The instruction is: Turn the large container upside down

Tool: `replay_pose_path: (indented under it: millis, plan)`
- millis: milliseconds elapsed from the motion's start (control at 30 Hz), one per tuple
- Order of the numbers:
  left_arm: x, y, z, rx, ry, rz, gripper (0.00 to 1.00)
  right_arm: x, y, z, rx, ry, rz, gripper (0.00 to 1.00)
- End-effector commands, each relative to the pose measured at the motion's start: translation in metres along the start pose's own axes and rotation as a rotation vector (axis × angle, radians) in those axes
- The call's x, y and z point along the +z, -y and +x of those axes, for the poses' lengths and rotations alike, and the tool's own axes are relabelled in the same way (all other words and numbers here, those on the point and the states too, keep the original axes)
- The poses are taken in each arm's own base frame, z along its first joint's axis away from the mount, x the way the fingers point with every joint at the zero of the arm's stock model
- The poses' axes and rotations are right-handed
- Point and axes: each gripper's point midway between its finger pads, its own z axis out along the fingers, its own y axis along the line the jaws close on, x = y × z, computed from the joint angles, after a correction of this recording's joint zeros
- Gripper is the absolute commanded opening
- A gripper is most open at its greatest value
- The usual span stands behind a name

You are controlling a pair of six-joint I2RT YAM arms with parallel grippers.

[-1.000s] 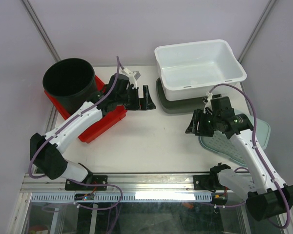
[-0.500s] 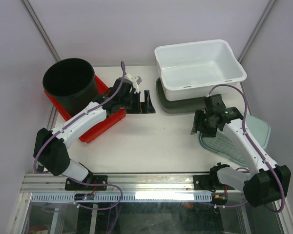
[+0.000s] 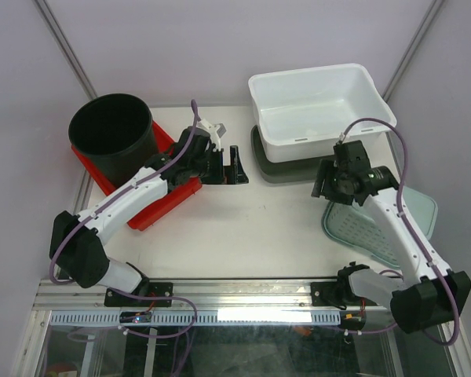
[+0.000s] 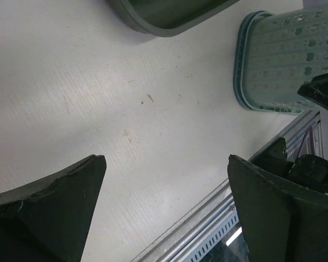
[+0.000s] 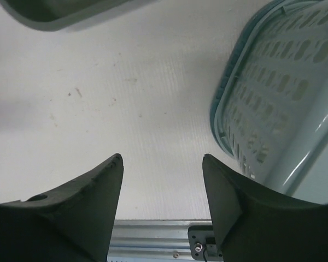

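Observation:
The large container (image 3: 322,140) is a white rectangular tub standing upright, open side up, at the back right on a dark green tray (image 3: 273,169). My right gripper (image 3: 322,182) (image 5: 162,156) hovers just in front of the tub's near wall. It is open, with only bare table between its fingers. My left gripper (image 3: 238,163) (image 4: 167,159) is wide open and empty over the table centre, left of the green tray. Neither wrist view shows the tub, only the green tray's edge (image 4: 164,13) (image 5: 54,11).
A tall black bucket (image 3: 110,129) stands on a red tray (image 3: 161,200) at the back left, beside the left arm. A teal perforated basket (image 3: 392,228) (image 4: 287,60) (image 5: 284,93) lies on the right under the right arm. Grey walls close the back and sides.
My right gripper has swung back toward the white tub and its fingers have spread a little. The left gripper has shifted slightly lower, still open.

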Motion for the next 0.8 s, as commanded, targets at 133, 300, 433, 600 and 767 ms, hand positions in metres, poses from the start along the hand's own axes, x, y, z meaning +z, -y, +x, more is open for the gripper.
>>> replay_pose_path:
  millis: [133,300,433,600,767]
  plan:
    - [-0.013,0.029,-0.022,0.041,0.089,0.092,0.99,-0.069,-0.03,0.033,-0.12,-0.013,-0.324,0.65]
    - [-0.002,0.027,-0.024,0.042,0.072,0.088,0.99,-0.068,-0.019,0.071,-0.074,-0.192,-0.281,0.65]
    - [0.003,0.027,-0.023,0.044,0.061,0.093,0.99,-0.056,0.003,0.066,-0.005,-0.168,-0.119,0.65]
    - [0.007,0.028,-0.021,0.047,0.044,0.101,0.99,-0.026,0.027,0.036,0.031,-0.076,0.083,0.65]
    - [0.003,0.03,-0.023,0.052,0.056,0.105,0.99,0.0,0.054,-0.02,0.099,0.077,0.265,0.64]
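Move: The upside-down container's middle lies roughly 18 cm to the right of the right hand, 8 cm back and 9 cm lower, its near side wall much closer. The white tub stands about 18 cm ahead, 1 cm to the right and 6 cm below; the dark green tray under it is some 13 cm ahead, 4 cm left and 14 cm down. From the left hand the container is about 43 cm right, 12 cm back and 11 cm below. Looping beside the container's left wall, the right hand first draws back about 8 cm, rising and easing left as it rolls its left side up, then swings right, down and forward again in a quick nudging stroke, undoing the roll. The half-open fingers stay as they are, empty, and the side of the gripper seems to bear on the container. ##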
